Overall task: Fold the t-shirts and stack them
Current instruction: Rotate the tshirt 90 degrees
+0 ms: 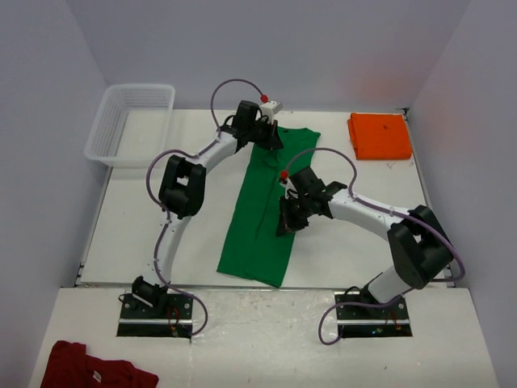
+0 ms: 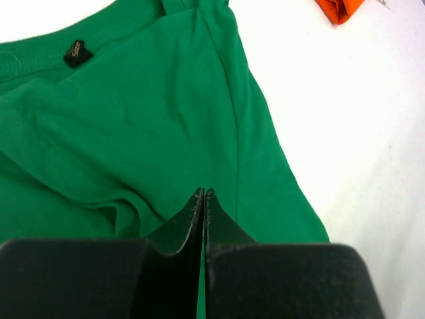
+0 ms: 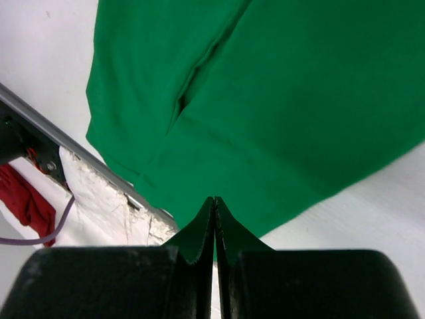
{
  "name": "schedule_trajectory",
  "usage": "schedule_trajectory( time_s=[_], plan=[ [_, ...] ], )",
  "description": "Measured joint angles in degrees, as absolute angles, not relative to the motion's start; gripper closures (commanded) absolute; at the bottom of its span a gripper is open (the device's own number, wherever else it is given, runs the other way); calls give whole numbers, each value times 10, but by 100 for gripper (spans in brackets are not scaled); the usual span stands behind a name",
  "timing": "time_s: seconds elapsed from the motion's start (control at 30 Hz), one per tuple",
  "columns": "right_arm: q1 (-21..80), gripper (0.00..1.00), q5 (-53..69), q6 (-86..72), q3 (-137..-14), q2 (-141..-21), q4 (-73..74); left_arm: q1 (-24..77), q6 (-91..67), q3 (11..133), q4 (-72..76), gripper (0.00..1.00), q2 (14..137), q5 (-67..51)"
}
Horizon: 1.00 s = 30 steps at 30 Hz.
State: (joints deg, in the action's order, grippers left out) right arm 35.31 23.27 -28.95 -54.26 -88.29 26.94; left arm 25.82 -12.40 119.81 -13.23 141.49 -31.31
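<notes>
The green t-shirt (image 1: 252, 242) lies on the white table as a long narrow strip, folded lengthwise, with its collar at the far end. The orange t-shirt (image 1: 380, 136) sits folded in a neat rectangle at the back right. My left gripper (image 1: 273, 139) is shut over the green shirt's collar end; in the left wrist view its closed tips (image 2: 204, 191) hover over green cloth (image 2: 133, 119) below the neck label. My right gripper (image 1: 284, 226) is shut above the strip's right edge near its middle, tips (image 3: 214, 199) pressed together over the hem area (image 3: 279, 100). No cloth shows between either pair of jaws.
A white mesh basket (image 1: 129, 121) stands at the back left corner. A dark red garment (image 1: 97, 368) lies on the near shelf by the left arm's base, also in the right wrist view (image 3: 23, 199). The table's metal front rail (image 3: 80, 149) runs just past the shirt's hem.
</notes>
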Motion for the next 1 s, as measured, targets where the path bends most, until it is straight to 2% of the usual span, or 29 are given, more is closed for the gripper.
schedule_trajectory(
  time_s=[0.37,0.8,1.0],
  plan=[
    [415,100,238,-322,-546,-916,253,242,-137,1263,-128,100,1516,-345],
    [470,100,227,-364,-497,-916,232,194,-156,1280,-117,100,1534,-373],
    [470,100,151,-379,-477,-886,239,149,-159,1249,-102,100,1518,-378]
  ],
)
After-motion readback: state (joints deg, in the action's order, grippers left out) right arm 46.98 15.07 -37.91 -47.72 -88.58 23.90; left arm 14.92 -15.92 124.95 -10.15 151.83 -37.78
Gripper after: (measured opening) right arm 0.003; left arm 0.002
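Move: Both grippers are shut over the green t-shirt, whose far end slants to the right. The left hand has the t-shirt's far part some 6 cm below it and about 1 cm ahead; the folded orange shirt lies about 30 cm to its right and 8 cm farther out. The right hand has the t-shirt's near part roughly 7 cm back, 2 cm left and 5 cm below, with the near-right corner about 14 cm straight back. The left hand sinks about 6 cm to press its shut fingertips down on the far part of the green t-shirt, then stays low and drags it left, ever faster, by some 9 cm, and forward by about 5. Meanwhile the right hand, also shut, draws back about 7 cm towards the near end while easing left, then sinks onto the cloth, about 4 cm below its start, and turns back to the right by some 3 cm with the near part as the shirt swings round. ##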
